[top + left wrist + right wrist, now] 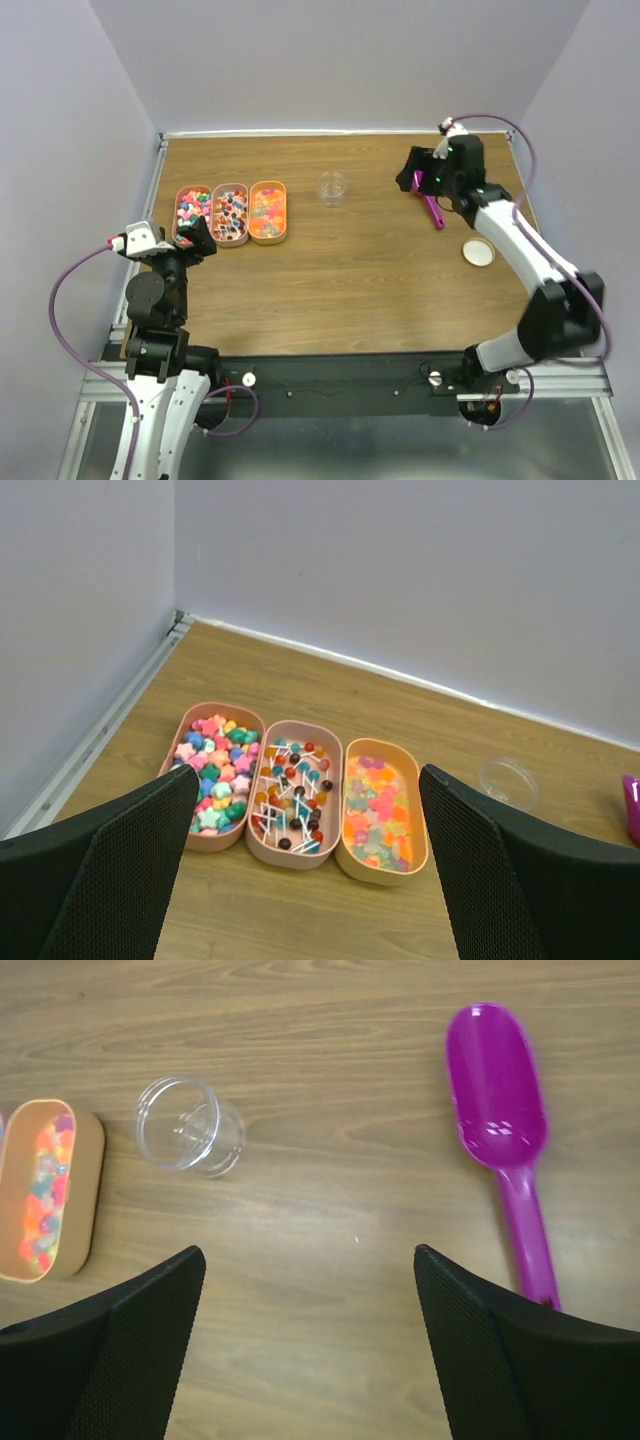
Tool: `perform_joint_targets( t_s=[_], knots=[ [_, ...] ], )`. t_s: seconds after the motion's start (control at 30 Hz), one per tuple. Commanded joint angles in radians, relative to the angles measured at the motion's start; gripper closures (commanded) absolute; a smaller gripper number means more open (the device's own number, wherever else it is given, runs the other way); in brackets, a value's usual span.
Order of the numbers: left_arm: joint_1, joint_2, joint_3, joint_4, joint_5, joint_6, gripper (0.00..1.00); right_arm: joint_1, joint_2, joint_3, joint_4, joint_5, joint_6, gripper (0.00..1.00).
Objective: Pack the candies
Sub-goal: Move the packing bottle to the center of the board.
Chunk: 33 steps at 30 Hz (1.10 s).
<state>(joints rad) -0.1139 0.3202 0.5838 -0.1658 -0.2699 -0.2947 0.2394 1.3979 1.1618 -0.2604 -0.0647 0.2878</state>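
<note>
The candies (231,212) fill three peach trays side by side at the left of the table: star shapes (215,770), tiny lollipops (295,795) and translucent gummies (378,815). My left gripper (196,236) hangs open just short of the trays' near ends, and its wrist view (308,775) shows nothing between the fingers. A clear empty jar (332,187) stands upright mid-table. The magenta scoop (500,1090) lies flat at the right. My right gripper (310,1255) is open above bare wood, and the scoop's handle runs beside its right finger.
A round cream lid (478,252) lies near the right edge, on the near side of the scoop (431,206). Purple walls close in the table at the back and both sides. The jar (190,1138) and the gummy tray's rim (90,1200) lie left of my right gripper.
</note>
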Motion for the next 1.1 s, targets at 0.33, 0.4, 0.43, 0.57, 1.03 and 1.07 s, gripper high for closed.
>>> perform_joint_targets(
  t_s=[0.33,0.4,0.43,0.57,1.03,1.07],
  knots=[
    [-0.038,-0.041,-0.007,0.061,0.003,0.038,0.01,0.136,0.696,0.528,0.041,-0.169,0.119,0.21],
    [-0.040,-0.041,-0.009,0.063,0.001,0.040,0.01,0.147,0.739,0.582,0.039,-0.156,0.129,0.22],
    [-0.040,-0.041,-0.007,0.063,0.000,0.042,0.01,0.156,0.775,0.596,0.041,-0.149,0.145,0.24],
    [-0.044,-0.043,-0.009,0.060,-0.002,0.042,0.01,0.169,0.845,0.644,0.038,-0.127,0.172,0.27],
    [-0.047,-0.050,-0.007,0.058,-0.006,0.045,0.01,0.175,0.920,0.693,0.016,-0.141,0.137,0.58],
    [-0.047,-0.050,-0.009,0.058,-0.006,0.045,0.01,0.175,0.915,0.688,0.013,-0.135,0.131,0.62]
  ],
)
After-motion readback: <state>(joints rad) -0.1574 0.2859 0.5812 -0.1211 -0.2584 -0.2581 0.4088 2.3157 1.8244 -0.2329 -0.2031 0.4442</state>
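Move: The clear packing bottle stands about 13 cm ahead of the right hand, 20 cm to its left and 19 cm below. The orange-rimmed candy bin is some 19 cm farther left and 7 cm nearer than the bottle; the purple scoop lies roughly 9 cm ahead of the hand, 7 cm to its right and 22 cm below. From the left hand the bottle is about 30 cm ahead, 30 cm right and 28 cm below. The right hand swoops down and left about 16 cm each, 12 forward, to the bottle's rim, fingers closing halfway. ##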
